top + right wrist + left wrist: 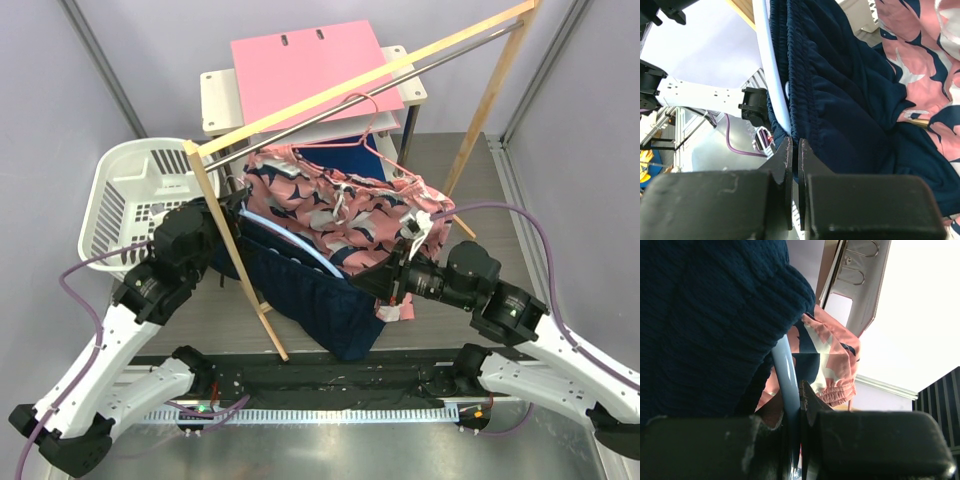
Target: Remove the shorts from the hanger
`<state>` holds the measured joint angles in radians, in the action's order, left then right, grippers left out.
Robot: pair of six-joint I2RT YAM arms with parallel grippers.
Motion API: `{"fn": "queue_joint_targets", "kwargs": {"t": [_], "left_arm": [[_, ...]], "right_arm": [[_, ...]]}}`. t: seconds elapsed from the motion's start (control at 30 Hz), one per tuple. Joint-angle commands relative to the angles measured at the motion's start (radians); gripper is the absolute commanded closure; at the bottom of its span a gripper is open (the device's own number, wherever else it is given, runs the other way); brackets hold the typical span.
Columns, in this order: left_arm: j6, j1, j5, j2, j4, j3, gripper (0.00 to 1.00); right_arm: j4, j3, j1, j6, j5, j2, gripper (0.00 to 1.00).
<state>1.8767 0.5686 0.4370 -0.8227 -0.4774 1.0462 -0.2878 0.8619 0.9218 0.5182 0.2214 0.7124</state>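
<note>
The navy shorts [320,300] hang on a pale blue hanger [290,238] held low in front of the rack. My left gripper [230,207] is shut on the hanger's bar [782,370], with navy cloth [705,315] bunched just above it. At the other end, my right gripper [378,280] is shut on the navy waistband [840,100], the hanger bar [771,65] running just left of its jaws [795,147]. The salmon pink printed shorts [340,215] hang behind on a pink wire hanger [365,135] hooked over the rail.
The wooden rack's front post [235,255] slants down between my arms, its metal rail [400,70] running to the back right. A white laundry basket [130,190] sits at the left. Behind the rack, a pink folder [310,65] lies on a white stand.
</note>
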Motion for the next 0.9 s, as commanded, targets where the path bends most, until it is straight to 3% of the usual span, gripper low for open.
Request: {"fn": "queue_joint_targets", "kwargs": {"t": [0.0, 0.23, 0.53, 0.7, 0.87], "left_arm": [[-0.011, -0.032, 0.207, 0.007, 0.16, 0.028, 1.0], [0.033, -0.032, 0.187, -0.013, 0.151, 0.029, 1.0], [0.071, -0.035, 0.172, -0.006, 0.155, 0.032, 1.0], [0.098, -0.035, 0.115, -0.007, 0.186, 0.017, 1.0], [0.102, -0.036, 0.066, -0.001, 0.204, 0.009, 1.0]], "right_arm": [[-0.131, -0.037, 0.008, -0.003, 0.009, -0.097, 0.99], [-0.085, -0.162, 0.006, -0.004, 0.009, -0.221, 0.99], [-0.054, -0.228, 0.008, 0.052, -0.149, -0.288, 0.99], [-0.001, -0.18, 0.008, 0.068, -0.281, -0.147, 0.99], [0.0, -0.048, 0.006, 0.028, -0.336, 0.102, 0.99]]}}
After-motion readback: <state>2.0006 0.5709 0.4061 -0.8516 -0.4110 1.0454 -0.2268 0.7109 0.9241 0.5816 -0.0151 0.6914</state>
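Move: The right hand already pinches the navy shorts' waistband at the hanger's right end, which lies practically at its fingertips, about 1 cm left. The body of the shorts sags some 6 cm ahead, 13 cm to the left and 12 cm below; the pink shorts hang about 14 cm straight ahead at hand height. From the left hand, that hanger end lies roughly 15 cm back, 28 cm right and 6 cm lower. Downward and to the right, and slightly back, the right hand first draws the pinched waistband outward past the hanger's right end, then swings forward and a little left while still sinking, about 5 cm lower in all, turning some 15 degrees clockwise. The left hand keeps its grip on the hanger's left end, nearly in place, rolling its left side down a little. ##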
